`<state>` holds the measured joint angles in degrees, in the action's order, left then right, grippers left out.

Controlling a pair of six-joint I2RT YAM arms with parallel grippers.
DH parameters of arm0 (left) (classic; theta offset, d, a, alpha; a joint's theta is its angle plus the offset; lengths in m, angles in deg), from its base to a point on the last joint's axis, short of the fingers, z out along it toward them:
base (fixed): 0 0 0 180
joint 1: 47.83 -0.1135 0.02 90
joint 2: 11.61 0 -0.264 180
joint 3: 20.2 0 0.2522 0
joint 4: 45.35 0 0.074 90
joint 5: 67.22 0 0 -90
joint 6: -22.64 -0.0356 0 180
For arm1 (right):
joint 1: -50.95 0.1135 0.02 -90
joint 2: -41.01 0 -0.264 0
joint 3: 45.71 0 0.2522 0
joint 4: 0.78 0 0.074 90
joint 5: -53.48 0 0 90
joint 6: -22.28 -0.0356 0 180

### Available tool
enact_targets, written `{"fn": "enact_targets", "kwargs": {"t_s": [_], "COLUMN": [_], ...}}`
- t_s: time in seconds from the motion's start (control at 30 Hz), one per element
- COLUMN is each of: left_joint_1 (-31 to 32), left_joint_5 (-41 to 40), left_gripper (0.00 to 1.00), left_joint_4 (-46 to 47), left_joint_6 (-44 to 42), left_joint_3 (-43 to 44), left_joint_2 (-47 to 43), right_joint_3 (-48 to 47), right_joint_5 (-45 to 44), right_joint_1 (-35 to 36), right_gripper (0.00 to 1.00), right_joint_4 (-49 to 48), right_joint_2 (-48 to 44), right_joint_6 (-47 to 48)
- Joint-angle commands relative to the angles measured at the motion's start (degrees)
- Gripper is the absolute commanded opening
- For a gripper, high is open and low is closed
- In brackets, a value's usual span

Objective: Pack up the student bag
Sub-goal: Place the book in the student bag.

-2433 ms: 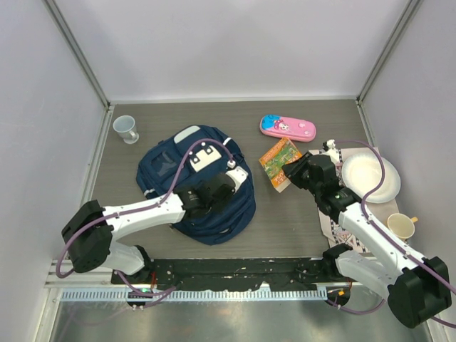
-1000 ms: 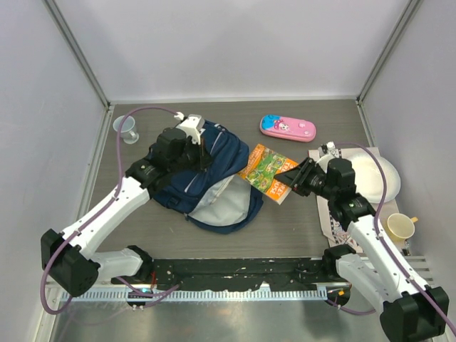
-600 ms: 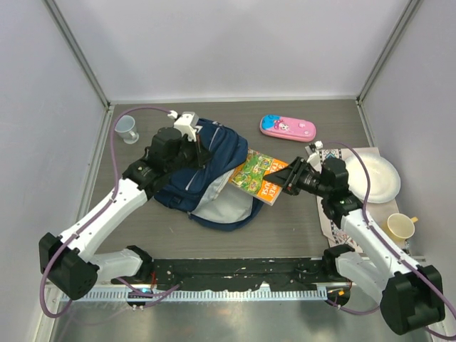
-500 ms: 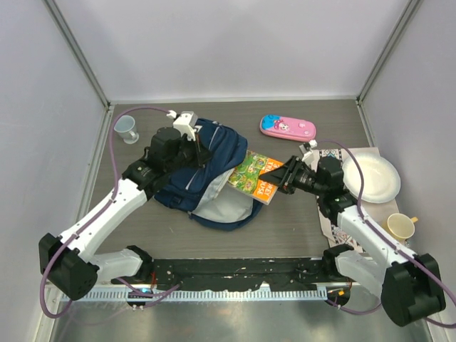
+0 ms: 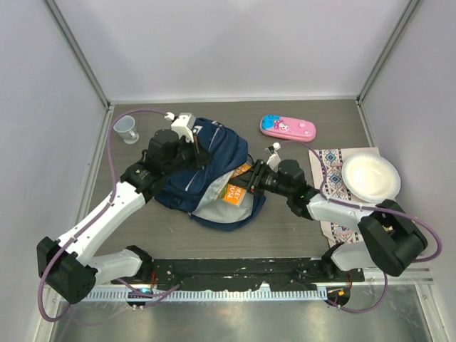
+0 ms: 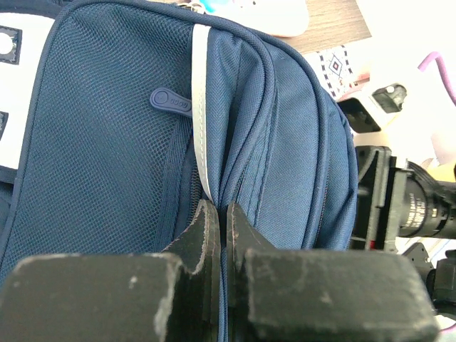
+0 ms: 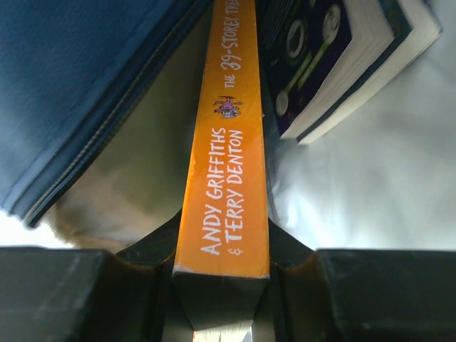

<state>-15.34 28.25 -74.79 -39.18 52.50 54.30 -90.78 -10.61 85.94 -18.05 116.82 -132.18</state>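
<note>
The student bag (image 5: 214, 153), navy blue with white trim, lies left of centre with its mouth gaping toward the right and pale grey lining (image 5: 217, 205) showing. My left gripper (image 5: 191, 140) is shut on a fold of the bag's fabric (image 6: 285, 142) at the top edge and holds it up; its jaws (image 6: 219, 214) pinch the cloth. My right gripper (image 5: 254, 178) is shut on a book with an orange spine (image 5: 234, 189), which sits partly inside the opening. In the right wrist view the orange spine (image 7: 226, 142) runs between the jaws (image 7: 222, 239). Another book (image 7: 342, 57) lies inside.
A pink pencil case (image 5: 287, 128) lies at the back right of the bag. A clear cup (image 5: 127, 129) stands at the back left. A white plate (image 5: 370, 178) rests on a patterned mat (image 5: 332, 171) at the right.
My right gripper has carried the book leftward from beside the bag into its open mouth. My left gripper still holds the bag's top edge up in about the same place.
</note>
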Motion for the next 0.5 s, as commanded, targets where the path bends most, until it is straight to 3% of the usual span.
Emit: {"fn": "enact_targets", "kwargs": {"t_s": [0.0,0.1,0.3,0.47], "left_joint_1": [-0.2,-0.2,-0.2,-0.3], "left_joint_5": [1.2,0.6,0.8,0.8], "left_gripper": [0.0,0.0,0.0,0.0], "left_joint_4": [10.7,9.8,9.5,9.9], "left_joint_6": [1.4,1.1,1.3,1.6], "left_joint_3": [1.4,1.4,1.7,1.3], "left_joint_2": [-4.9,-5.4,-4.9,-4.7], "right_joint_3": [-2.3,-4.0,-9.7,-10.8], "right_joint_5": [-14.2,-20.0,-22.4,-27.8], "right_joint_1": [2.5,4.0,6.0,7.9], "right_gripper": [0.01,0.01,0.05,0.24], "right_joint_4": [-15.5,-15.8,-16.5,-8.7], "right_joint_2": [2.8,5.6,15.0,17.5], "right_joint_6": [0.4,-1.4,-6.5,-5.4]}}
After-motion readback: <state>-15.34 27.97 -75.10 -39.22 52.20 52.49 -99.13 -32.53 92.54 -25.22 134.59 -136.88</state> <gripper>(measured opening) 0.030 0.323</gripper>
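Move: The bag's open compartment, where the orange book in the right fingers is going, has its middle about 8 cm left, 3 cm ahead and 5 cm below that hand. The two books already inside lie roughly 9 cm left, 6 cm ahead and 7 cm lower; the flap edge in the left fingers is some 11 cm left, 5 cm ahead and 8 cm higher. From the left hand, the compartment is about 13 cm below, 3 cm back and 4 cm left. The orange book, already partly in the bag's mouth, is carried deeper under the lifted flap by the right hand, which goes forward some 7 cm, also left and down about 4 cm each. The wrist swings about 15 degrees clockwise and the fingers keep their pinch on the spine, while the left hand keeps holding the flap edge up. ##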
